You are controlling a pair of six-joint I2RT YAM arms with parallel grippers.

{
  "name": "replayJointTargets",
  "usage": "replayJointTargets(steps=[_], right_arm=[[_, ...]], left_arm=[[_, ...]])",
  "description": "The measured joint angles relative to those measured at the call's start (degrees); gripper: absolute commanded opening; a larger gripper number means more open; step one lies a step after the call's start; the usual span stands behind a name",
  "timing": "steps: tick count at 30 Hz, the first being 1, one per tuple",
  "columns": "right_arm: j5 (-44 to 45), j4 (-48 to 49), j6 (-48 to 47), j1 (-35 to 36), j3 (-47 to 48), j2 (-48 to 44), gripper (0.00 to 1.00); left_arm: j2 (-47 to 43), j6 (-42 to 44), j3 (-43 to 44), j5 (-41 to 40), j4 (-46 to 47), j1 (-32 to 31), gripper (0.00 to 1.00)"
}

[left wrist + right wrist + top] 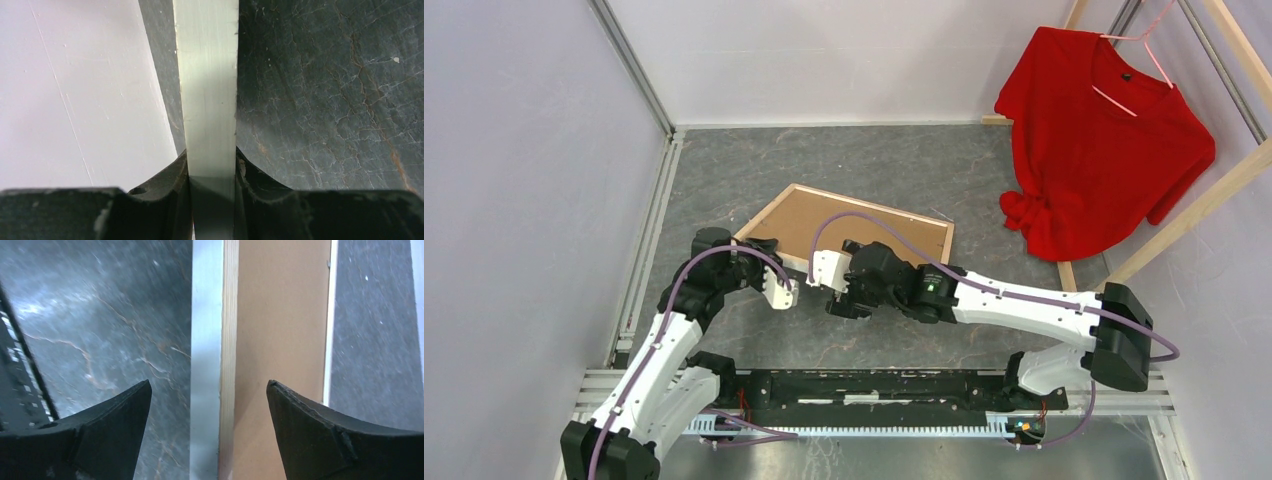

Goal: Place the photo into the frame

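The frame is held at a tilt over the dark table with its light-wood reverse up and a brown hardboard sheet inside it. Both arms cover its near edge. My left gripper is shut on a white rail of the frame, which runs straight up between the jaws. My right gripper is open, its fingers standing either side of the frame rail without touching it. The hardboard sheet lies to the right of that rail. The photo is out of view.
A red T-shirt hangs on a hanger from a bare-wood rack at the back right. Pale walls close the table in at the back and left, with metal rails along the left edge. A pale surface fills the left of the left wrist view.
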Motion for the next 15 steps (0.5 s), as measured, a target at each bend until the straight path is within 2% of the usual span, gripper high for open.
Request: replayJointTargets(steps=[2, 4, 5, 6, 7, 8, 9, 10, 15], right_arm=[[2.67, -0.87, -1.9, 0.2, -0.42, 0.61, 0.74], [5.03, -0.98, -3.41, 0.31, -0.42, 1.25, 0.42], [6.14, -0.94, -4.0, 0.37, -0.42, 1.4, 0.31], [6.88, -0.9, -4.35, 0.37, -0.42, 1.44, 0.26], [7.67, -0.83, -5.4, 0.44, -0.44, 1.42, 0.22], [9.75, -0.04, -7.19, 1.05, -0.46, 1.4, 0.2], [11.32, 0.9, -8.33, 1.42, -0.39, 1.29, 0.2], [11.78, 1.4, -8.87, 1.38, -0.22, 1.16, 0.19], [13.09, -0.09, -8.17, 1.16, 1.99, 1.38, 0.17]], left_arm=[[0.0, -0.26, 0.0, 0.0, 0.0, 0.0, 0.32], [0.0, -0.39, 0.2, -0.04, -0.2, 0.0, 0.33], [0.0, -0.59, 0.35, -0.04, -0.46, 0.0, 0.36], [0.0, -0.68, 0.46, -0.07, -0.63, -0.02, 0.41], [0.07, -1.07, 0.63, -0.13, -0.44, -0.04, 0.55], [0.22, -1.42, 1.31, -0.2, -0.39, -0.07, 0.76], [0.24, -1.97, 2.05, -0.28, -0.5, -0.07, 0.94], [0.26, -2.56, 2.69, -0.42, -0.55, -0.07, 0.99], [0.31, -10.21, 5.46, -0.63, -0.66, -0.11, 1.0]])
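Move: The frame's raised near edge is already between the right hand's open fingers, its gripping spot about 3 cm ahead, 1 cm to the right and roughly level. The backing board's middle lies some 12 cm ahead, 3 cm right and 6 cm lower. The left hand already holds that same edge near its left end; the right hand's gripping spot is about 15 cm to the left hand's right, 5 cm back and about level. Right hand goes about 3 cm forward and pinches the frame's near edge; left lets go and rises. ##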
